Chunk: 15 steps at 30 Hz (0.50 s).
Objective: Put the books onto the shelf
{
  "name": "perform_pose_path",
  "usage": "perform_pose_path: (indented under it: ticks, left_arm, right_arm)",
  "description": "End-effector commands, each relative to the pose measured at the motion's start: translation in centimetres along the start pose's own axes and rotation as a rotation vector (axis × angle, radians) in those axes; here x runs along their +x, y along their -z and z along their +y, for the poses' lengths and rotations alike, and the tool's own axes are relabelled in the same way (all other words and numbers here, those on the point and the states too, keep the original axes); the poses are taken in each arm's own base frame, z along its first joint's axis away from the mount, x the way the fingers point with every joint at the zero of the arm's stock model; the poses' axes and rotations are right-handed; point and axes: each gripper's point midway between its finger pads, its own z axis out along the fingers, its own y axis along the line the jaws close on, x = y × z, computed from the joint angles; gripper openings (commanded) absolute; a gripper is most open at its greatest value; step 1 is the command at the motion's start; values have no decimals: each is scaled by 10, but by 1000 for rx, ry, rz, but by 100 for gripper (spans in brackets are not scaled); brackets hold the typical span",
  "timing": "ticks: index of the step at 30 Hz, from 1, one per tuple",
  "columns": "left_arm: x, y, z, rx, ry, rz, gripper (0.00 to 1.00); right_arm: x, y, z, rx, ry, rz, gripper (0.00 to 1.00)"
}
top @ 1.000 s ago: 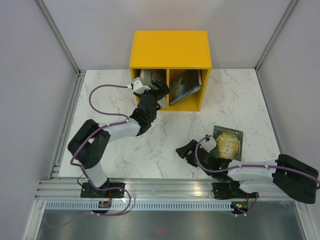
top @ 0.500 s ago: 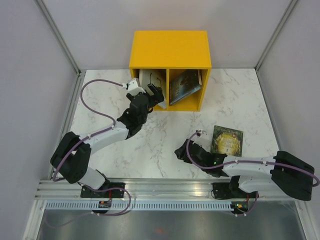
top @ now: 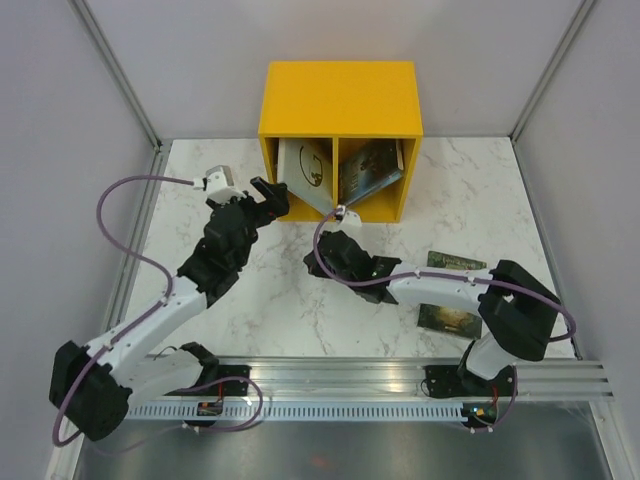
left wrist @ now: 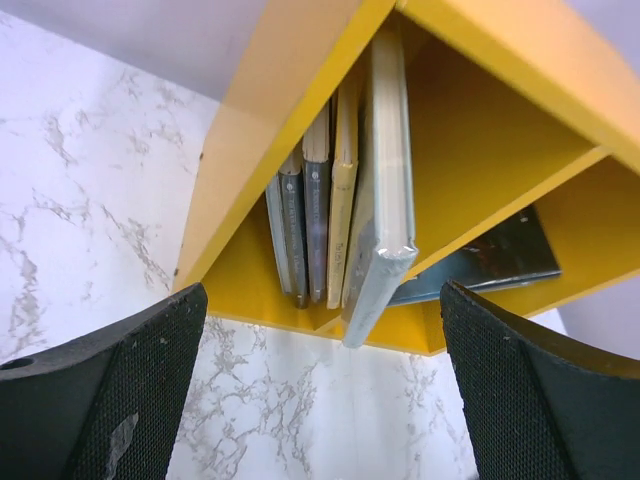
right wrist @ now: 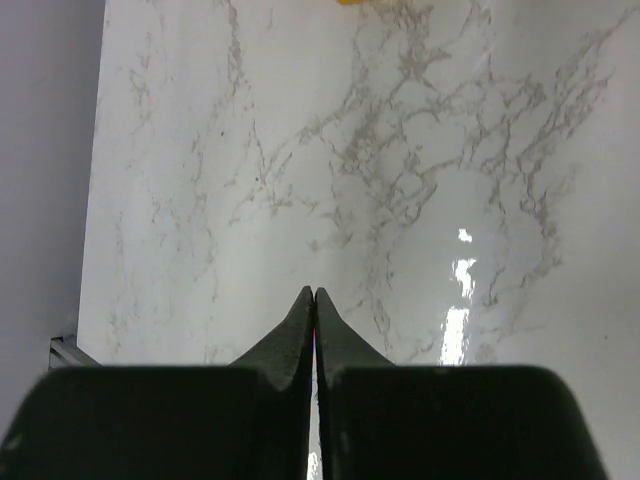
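Observation:
The yellow shelf [top: 340, 100] stands at the back of the table. Several books [left wrist: 315, 220] stand in its left compartment. A pale book [left wrist: 385, 200] leans against them, its lower corner sticking out past the front edge. A dark book [top: 370, 170] leans in the right compartment. My left gripper [top: 272, 192] hovers open and empty just in front of the left compartment [left wrist: 320, 400]. Another dark book [top: 458, 261] lies flat on the table at right, partly hidden under my right forearm. My right gripper [top: 318, 262] is shut on nothing [right wrist: 315, 296] over bare marble, in front of the shelf.
The marble table [top: 270, 300] is walled in by grey panels on the left, the right and at the back. A metal rail [top: 340, 375] runs along the near edge by the arm bases. My right elbow [top: 520, 310] sticks up at the right.
My left gripper has drawn back from the left compartment and opened wider. My right arm has swung left, from beside the flat book to in front of the shelf, and its gripper has shut.

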Motion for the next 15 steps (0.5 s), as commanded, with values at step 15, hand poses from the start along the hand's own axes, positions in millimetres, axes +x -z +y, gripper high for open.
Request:
perform_pose_path:
  ticks: [15]
  left_arm:
    - [92, 124, 79, 46, 178, 281, 100]
  right_arm:
    - [-169, -123, 1, 63, -1, -178, 0]
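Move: In the shelf's left compartment, the big pale book leans with its front edge sticking out; its middle is about 23 cm ahead of the right fingertips, 1 cm left and a touch higher. The row of upright books stands 24 cm ahead and 9 cm left, the divider about 20 cm ahead and 8 cm right, the dark leaning book 24 cm ahead and 19 cm right. From the left hand, the pale book lies about 13 cm ahead, 7 cm right, 11 cm below. Driving forward about 15 cm with its fingers shut, the right hand arches up some 4 cm, then dips slightly and slows as the fingertips come up against the front edge of the pale book; the wrist hardly turns. The left hand clears out, wide open, backing some 12 cm away from the shelf and a little left, rising briefly before sinking to about 9 cm below its start. ##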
